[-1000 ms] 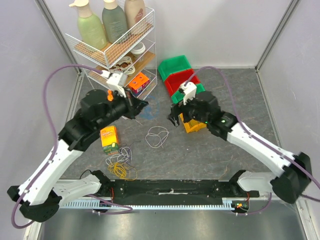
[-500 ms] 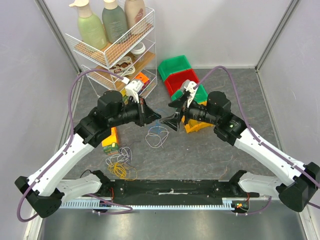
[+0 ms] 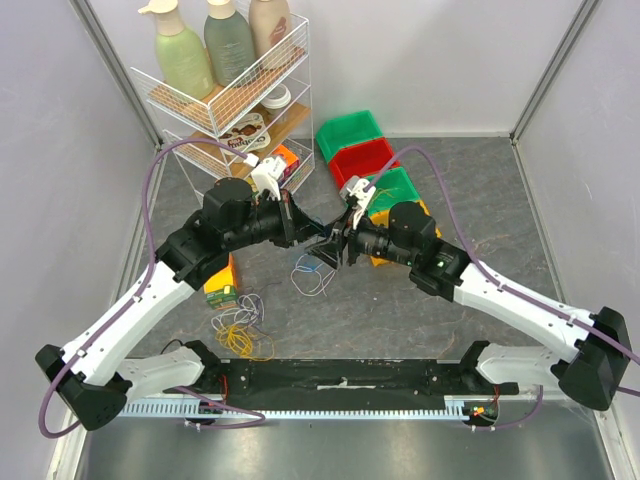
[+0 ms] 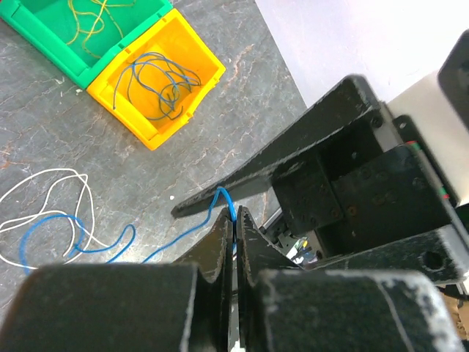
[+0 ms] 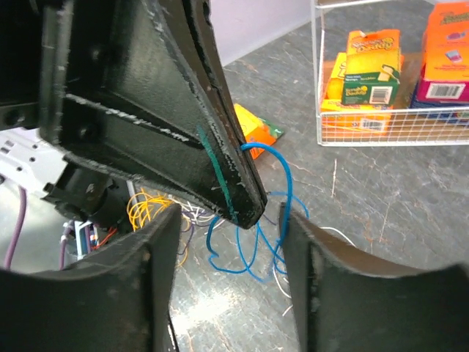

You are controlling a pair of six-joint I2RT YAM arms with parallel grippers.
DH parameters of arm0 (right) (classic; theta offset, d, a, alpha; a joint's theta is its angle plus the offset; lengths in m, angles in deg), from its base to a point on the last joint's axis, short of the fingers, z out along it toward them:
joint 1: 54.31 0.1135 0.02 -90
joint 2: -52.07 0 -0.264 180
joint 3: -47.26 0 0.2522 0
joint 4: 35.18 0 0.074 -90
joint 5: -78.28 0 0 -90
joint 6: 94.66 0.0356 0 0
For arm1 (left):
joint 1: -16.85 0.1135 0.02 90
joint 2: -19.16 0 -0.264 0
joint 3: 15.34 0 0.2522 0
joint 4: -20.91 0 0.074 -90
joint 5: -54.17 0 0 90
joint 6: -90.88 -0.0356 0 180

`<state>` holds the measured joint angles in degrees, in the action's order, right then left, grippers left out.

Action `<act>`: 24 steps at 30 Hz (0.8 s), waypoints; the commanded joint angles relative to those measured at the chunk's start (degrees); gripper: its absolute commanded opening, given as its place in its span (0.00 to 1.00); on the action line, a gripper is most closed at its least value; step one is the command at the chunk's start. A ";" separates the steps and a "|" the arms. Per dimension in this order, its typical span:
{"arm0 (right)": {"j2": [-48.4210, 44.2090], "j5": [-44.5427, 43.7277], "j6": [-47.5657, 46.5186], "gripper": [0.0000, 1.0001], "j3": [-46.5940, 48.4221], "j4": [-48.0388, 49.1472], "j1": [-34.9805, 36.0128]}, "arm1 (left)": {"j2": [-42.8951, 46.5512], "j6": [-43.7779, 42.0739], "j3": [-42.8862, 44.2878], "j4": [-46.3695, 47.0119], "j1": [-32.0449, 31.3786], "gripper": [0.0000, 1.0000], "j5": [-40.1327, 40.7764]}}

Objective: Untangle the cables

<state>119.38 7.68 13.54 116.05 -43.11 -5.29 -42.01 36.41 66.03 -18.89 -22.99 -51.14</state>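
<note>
My left gripper (image 3: pixel 320 243) is shut on a thin blue cable (image 4: pixel 226 193) and holds a loop of it above the table; the strand hangs down to the tangle (image 3: pixel 305 268). My right gripper (image 3: pixel 336 250) is open, and its jaws straddle the left fingertips (image 5: pixel 220 169) and the hanging blue cable (image 5: pixel 287 183). In the left wrist view the right finger (image 4: pixel 256 176) lies just past the pinched loop. A white cable (image 3: pixel 320 278) lies under the blue one. Yellow cables (image 3: pixel 238 340) and purple cables (image 3: pixel 250 303) lie nearer the front.
A wire rack (image 3: pixel 235 100) with bottles and crayon boxes stands at the back left. Green (image 3: pixel 350 135), red (image 3: pixel 358 160) and yellow (image 4: pixel 135 128) bins hold sorted cables behind the right arm. An orange box (image 3: pixel 220 280) lies under the left arm.
Both arms have swung inward until the grippers meet over the tangle. The left gripper now holds the blue cable raised, and the open right jaws have closed in around it.
</note>
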 commanded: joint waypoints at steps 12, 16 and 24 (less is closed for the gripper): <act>1.25 -12.37 2.55 0.00 -0.44 3.14 3.02 | 1.40 2.00 1.64 0.47 2.13 0.06 2.13; 0.46 -14.29 2.72 0.00 -0.80 2.88 2.93 | 3.15 0.34 1.12 0.99 2.30 0.40 2.30; 0.19 -22.21 3.25 0.00 1.13 -4.93 -3.91 | 11.32 -3.97 -0.99 -3.75 2.30 0.87 15.11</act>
<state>120.38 -9.22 15.96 115.37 -44.14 -4.31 -36.11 35.62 65.97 -20.86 -21.08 -44.67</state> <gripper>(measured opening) 0.011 0.841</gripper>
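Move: The blue cable is already pinched in the left fingertips; its free loop passes between the half-open right fingers, roughly 1 cm ahead and 2 cm left of the right hand. From the right hand, the yellow bin stands about 14 cm ahead, 18 cm right and 24 cm below. The white cable lies almost under both hands, some 2 cm ahead, 2 cm left and 26 cm down. The blue cable's loop is taken over beside the left fingertips: the right hand eases about 1.5 cm forward and 1 cm down while its fingers close and pinch it. Only then do the left fingers open wide, and that hand withdraws left and up, about 3 cm. The right hand, keeping its pinch, carries on forward and a little right towards the yellow bin, turning some 15 degrees clockwise. ##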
